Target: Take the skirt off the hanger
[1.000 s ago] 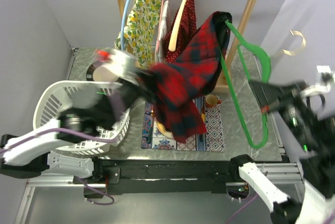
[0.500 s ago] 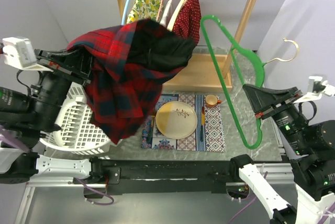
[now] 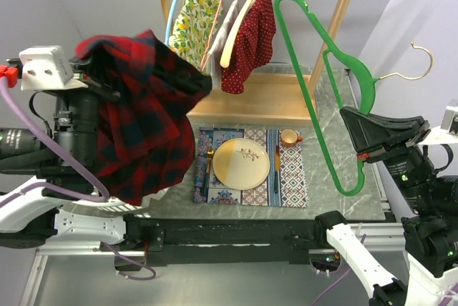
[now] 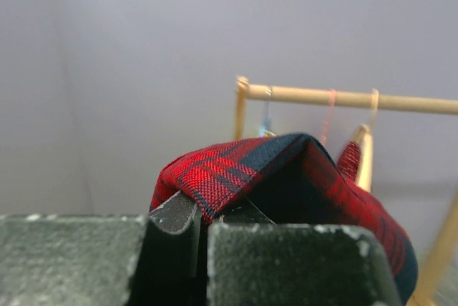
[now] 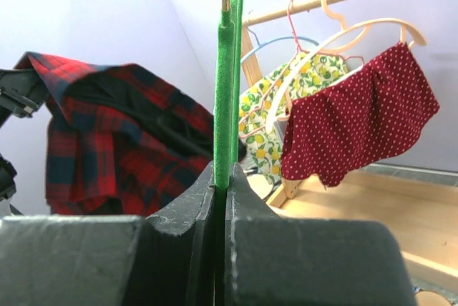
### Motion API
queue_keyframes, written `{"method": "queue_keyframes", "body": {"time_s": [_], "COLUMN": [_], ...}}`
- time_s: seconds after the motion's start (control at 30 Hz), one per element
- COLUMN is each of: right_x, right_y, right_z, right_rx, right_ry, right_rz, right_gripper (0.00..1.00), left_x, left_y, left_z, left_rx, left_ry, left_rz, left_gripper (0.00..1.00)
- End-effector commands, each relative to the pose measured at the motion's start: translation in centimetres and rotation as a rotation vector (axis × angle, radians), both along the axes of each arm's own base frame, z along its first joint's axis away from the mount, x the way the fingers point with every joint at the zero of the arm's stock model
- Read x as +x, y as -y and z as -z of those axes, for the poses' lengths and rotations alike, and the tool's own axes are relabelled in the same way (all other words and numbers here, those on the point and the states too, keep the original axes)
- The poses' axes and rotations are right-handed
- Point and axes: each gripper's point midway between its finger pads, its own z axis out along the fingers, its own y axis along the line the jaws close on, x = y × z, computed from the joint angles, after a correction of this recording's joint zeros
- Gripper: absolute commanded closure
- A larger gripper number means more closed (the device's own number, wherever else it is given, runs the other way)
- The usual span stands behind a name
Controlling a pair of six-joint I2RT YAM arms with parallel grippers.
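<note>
The red and dark plaid skirt [image 3: 143, 127] hangs in a bunch at the left, raised above the table and apart from the hanger. My left gripper [image 4: 204, 214] is shut on a fold of the skirt [image 4: 236, 170]; in the top view the cloth hides its fingers. The green hanger [image 3: 315, 70] is bare and stands tilted at the right, its hook pointing out to the far right. My right gripper [image 5: 222, 188] is shut on the hanger's green bar [image 5: 224, 91], gripping it low at the right [image 3: 360, 154].
A wooden rack [image 3: 343, 13] at the back holds a lemon-print garment [image 3: 189, 23] and a red dotted garment [image 3: 250, 38]. A plate [image 3: 241, 164] and a cup [image 3: 289, 136] sit on a patterned mat [image 3: 292, 177]. A tan hanger hook [image 3: 418, 59] shows at the far right.
The skirt came off the green hanger and moved left and up with my left gripper. The hanger, held by my right gripper, swung more upright and is now bare.
</note>
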Motion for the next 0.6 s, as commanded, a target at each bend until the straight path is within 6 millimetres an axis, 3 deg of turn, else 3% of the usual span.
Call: {"method": "queue_keyframes", "body": {"time_s": [0.0, 0.1, 0.2, 0.3, 0.37, 0.47, 0.57], "right_x": [-2.3, -1.5, -0.1, 1.4, 2.2, 3.2, 3.8], "right_y": [1.0, 0.7, 0.7, 0.7, 0.7, 0.4, 0.2], "right_z": [-3.0, -2.9, -2.4, -1.6, -1.1, -0.3, 0.4], "right_rx": [0.024, 0.029, 0.033, 0.019, 0.008, -0.010, -0.027], "right_ry": [0.135, 0.125, 0.098, 0.055, 0.032, 0.011, -0.001], "right_rz": [0.026, 0.017, 0.039, 0.061, 0.070, 0.075, 0.072], "right_gripper": [1.00, 1.00, 1.00, 1.00, 1.00, 1.00, 1.00], "left_x": [-1.2, -0.7, 1.4, 4.1, 4.9, 4.4, 3.5], "left_y": [-4.4, -4.1, -3.4, -5.1, -7.2, -9.9, -12.5], "left_z": [-4.1, -5.5, -5.0, -3.2, -1.9, -1.6, -2.6], "left_rx": [-0.006, 0.007, 0.070, 0.120, 0.118, 0.089, 0.076], "left_ry": [0.152, 0.167, 0.151, 0.104, 0.071, 0.068, 0.061], "left_rz": [-0.167, -0.182, -0.273, -0.438, -0.551, -0.623, -0.699], "left_gripper": [0.99, 0.99, 0.99, 0.99, 0.99, 0.99, 0.99]}}
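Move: The laundry basket lies below the left gripper, which already holds the skirt: its middle is about 9 cm ahead, 14 cm to the left and some 50 cm down. The yellow lemon-print garment hangs roughly 35 cm ahead, 16 cm to the right and 15 cm lower; the cream plate is about 7 cm ahead, 31 cm to the right and 57 cm down. From the right gripper, the basket is some 17 cm ahead, 70 cm to the left and 45 cm below. Bring the left gripper, still pinching the skirt, about 8 cm left and 7 cm forward to take it over the basket, swinging the hand some 35 degrees counter-clockwise. Let it rise about 3 cm first, then sink back to roughly its starting height. Keep the green hanger gripped in the right hand, easing it forward only 2 cm. ##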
